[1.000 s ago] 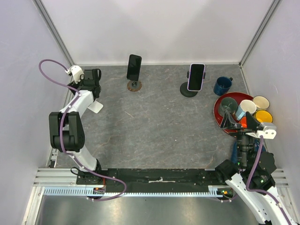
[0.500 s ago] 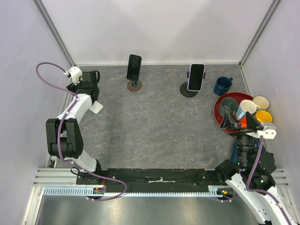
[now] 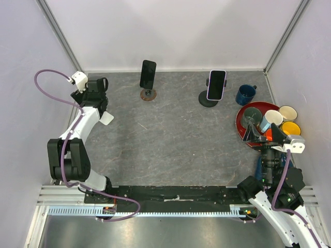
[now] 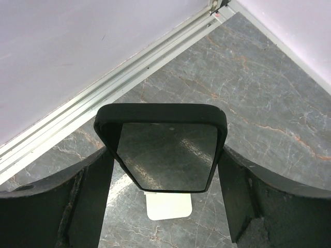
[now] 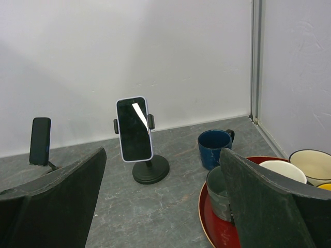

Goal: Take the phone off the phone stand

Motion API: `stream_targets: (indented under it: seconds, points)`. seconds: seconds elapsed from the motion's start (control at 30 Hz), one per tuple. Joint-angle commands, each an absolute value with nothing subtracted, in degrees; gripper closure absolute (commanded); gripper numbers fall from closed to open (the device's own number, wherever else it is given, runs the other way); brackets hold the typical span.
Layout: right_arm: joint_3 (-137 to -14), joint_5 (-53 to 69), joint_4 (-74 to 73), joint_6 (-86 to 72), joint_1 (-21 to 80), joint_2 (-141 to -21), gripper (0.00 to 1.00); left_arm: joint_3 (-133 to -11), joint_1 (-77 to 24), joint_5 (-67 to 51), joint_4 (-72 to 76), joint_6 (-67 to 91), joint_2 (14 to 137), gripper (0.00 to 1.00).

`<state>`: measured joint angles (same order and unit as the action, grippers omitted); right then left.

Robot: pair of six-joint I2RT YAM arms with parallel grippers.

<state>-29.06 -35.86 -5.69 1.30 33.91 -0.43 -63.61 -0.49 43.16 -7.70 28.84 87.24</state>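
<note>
A black phone [image 4: 165,150] sits crosswise between the fingers of my left gripper [image 4: 164,168], which is shut on its two long edges. It hangs clear above the small white phone stand [image 4: 168,206], which is bare on the table. From above, my left gripper [image 3: 96,87] is at the far left near the wall, just behind the white stand [image 3: 106,118]. My right gripper [image 3: 262,135] is open over the right side, nothing between its fingers [image 5: 62,196].
A black phone [image 3: 148,74] leans on a small round stand [image 3: 148,94] at the back. A lilac-cased phone [image 3: 216,84] is clamped in a black stand [image 3: 208,99]. A blue mug [image 3: 245,94] and a red tray [image 3: 243,111] with several cups lie at the right.
My left gripper has drifted a little left toward the wall with the phone in it, away from the white stand. The right arm has not moved.
</note>
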Motion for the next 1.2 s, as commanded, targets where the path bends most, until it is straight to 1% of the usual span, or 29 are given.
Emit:
stream_targets:
  seconds: [0.0,0.07,0.37,0.47,0.53,0.6,0.77,0.87,0.97,1.0,1.17]
  points:
    - [-30.1,-36.3,-5.3,1.4,34.4,-0.2,0.02,-64.2,-1.5,44.2,-1.1,25.8,82.1,0.93]
    - [-30.1,-36.2,-5.2,1.4,34.4,-0.3,0.02,-64.3,-2.1,43.6,-0.4,24.6,81.3,0.95]
    - [-30.1,-36.2,-5.3,1.3,34.3,-0.3,0.02,-67.3,-8.0,38.9,-0.8,15.9,78.5,0.95]
    - [-30.1,-36.4,-5.2,1.4,34.4,-0.3,0.02,-68.6,-9.1,34.6,-4.2,15.5,78.1,0.97]
    - [-30.1,-36.3,-5.3,1.4,34.4,-0.3,0.02,-69.2,-9.1,28.2,-6.1,16.2,78.1,0.98]
    - [-30.1,-36.6,-5.2,1.3,34.4,-0.3,0.02,-69.8,-9.2,22.0,-10.3,16.9,78.8,0.98]
    - [-30.1,-36.7,-5.1,1.3,34.4,-0.2,0.02,-73.9,-9.8,12.5,-22.8,15.7,82.3,0.98]
    - [-30.1,-36.7,-5.1,1.4,34.5,-0.3,0.02,-76.5,-10.3,11.6,-30.2,14.9,85.1,0.98]
    - [-30.1,-36.8,-5.1,1.4,34.4,-0.3,0.02,-78.7,-11.2,14.6,-38.2,13.1,88.8,0.98]
    - [-30.1,-36.7,-5.3,1.4,34.5,-0.3,0.02,-79.8,-11.3,14.8,-40.0,12.7,91.4,0.98]
    - [-30.1,-37.0,-5.3,1.5,34.5,-0.2,0.02,-78.7,-11.3,11.3,-44.2,12.7,94.8,0.98]
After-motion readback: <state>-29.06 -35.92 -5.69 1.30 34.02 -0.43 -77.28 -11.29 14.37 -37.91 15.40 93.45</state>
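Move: The left hand already pinches the black phone by its side edges, with the white phone stand roughly 17 cm beneath it. The clear table patch to which the phone goes is some 15 cm to the hand's right, 5 cm back and 18 cm down. The brown stand with its phone stands about 13 cm ahead, 22 cm right and 9 cm lower. From the right hand, that patch is roughly 18 cm ahead, 58 cm left and 32 cm below. Still pinching the phone by both side edges, the left hand carries it about 15 cm to the right, away from the white stand and over clear table. It first climbs some 5 cm, then sinks well below its starting height and eases back slightly, turning about 40 degrees clockwise while the fingertips tip down. The grip stays unchanged. ##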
